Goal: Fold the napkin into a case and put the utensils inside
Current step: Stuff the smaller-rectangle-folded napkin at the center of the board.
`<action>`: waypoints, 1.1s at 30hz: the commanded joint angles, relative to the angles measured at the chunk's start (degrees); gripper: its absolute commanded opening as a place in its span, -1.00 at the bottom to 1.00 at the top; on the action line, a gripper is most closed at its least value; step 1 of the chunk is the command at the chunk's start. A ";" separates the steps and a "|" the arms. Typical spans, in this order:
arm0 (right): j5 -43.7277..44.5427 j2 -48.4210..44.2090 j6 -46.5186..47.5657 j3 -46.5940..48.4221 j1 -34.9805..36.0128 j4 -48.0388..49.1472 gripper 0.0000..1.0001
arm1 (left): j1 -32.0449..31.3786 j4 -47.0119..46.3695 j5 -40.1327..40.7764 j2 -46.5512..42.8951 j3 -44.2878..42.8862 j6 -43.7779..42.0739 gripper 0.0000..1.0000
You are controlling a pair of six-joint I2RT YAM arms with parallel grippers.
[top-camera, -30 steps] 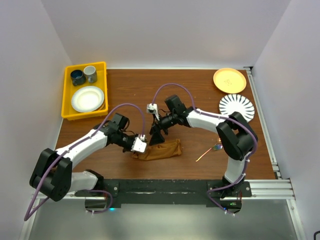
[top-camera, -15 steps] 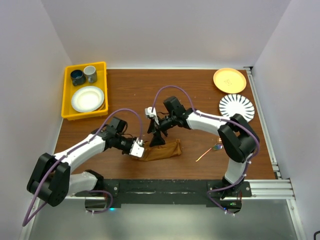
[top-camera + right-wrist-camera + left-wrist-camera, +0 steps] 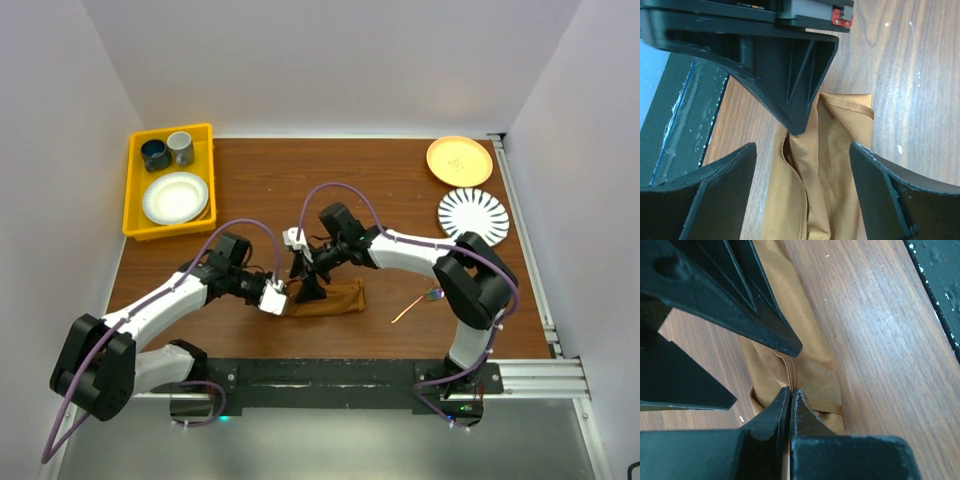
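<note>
The rust-brown napkin [image 3: 330, 299] lies folded into a narrow strip near the table's front edge. My left gripper [image 3: 277, 298] is at its left end, jaws shut, pinching the napkin's hem [image 3: 812, 377] at the very tips [image 3: 790, 390]. My right gripper [image 3: 308, 286] hangs open just above the same end, one finger on each side of the napkin [image 3: 840, 165]. Between them, the left gripper's tip [image 3: 795, 127] touches a loose fold. The utensils [image 3: 418, 302] lie on the wood to the right of the napkin, apart from both grippers.
A yellow bin [image 3: 135, 190] at the back left holds a white plate and two cups. An orange plate [image 3: 459, 160] and a striped white plate [image 3: 472, 214] sit at the back right. The black base rail [image 3: 330, 375] runs along the near edge.
The right gripper has moved left and down over the napkin's left end, its jaws narrowing a little. The left gripper has stayed shut and shifted slightly left.
</note>
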State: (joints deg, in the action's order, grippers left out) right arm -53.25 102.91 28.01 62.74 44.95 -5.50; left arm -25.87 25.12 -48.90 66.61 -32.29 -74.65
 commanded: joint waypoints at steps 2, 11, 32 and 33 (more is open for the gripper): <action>0.61 2.02 -4.98 -0.51 0.49 5.15 0.51 | 0.38 -2.27 -3.30 -1.39 1.35 -1.20 -1.00; 0.78 4.75 -5.33 0.36 1.46 4.27 0.38 | 0.38 -2.80 -3.12 -1.92 1.44 -1.11 -1.00; -0.97 7.65 -10.34 3.97 1.72 -3.37 -1.00 | 3.18 -6.22 -1.28 -5.26 2.41 11.44 -0.24; -0.97 7.65 -10.60 3.79 1.63 -3.47 -1.00 | 4.15 -6.32 -1.72 -6.04 1.71 12.94 -0.21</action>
State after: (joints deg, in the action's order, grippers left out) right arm -52.27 110.50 19.03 65.21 46.28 -7.11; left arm -25.10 22.61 -48.66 63.55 -30.00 -69.19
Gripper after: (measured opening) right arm 0.025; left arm 0.370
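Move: The napkin's raised flap edge is still pinched in the left fingers, right at their tips. From the open right hand that edge lies about 4 cm below, 1 cm back and 1 cm to the left. The folded napkin's middle is roughly 5 cm to the right of the right hand, 2 cm back and 6 cm down; the gold spoon lies some 26 cm to its right and 3 cm back, on the table. Down about 4 cm and slightly back goes the right hand, tipping some 10 degrees, to the napkin flap beside the left fingertips; its wide-open fingers close fully and pinch the flap's edge. The left hand holds the edge almost still meanwhile, then opens its fingers about a third of the way once the right has closed. ##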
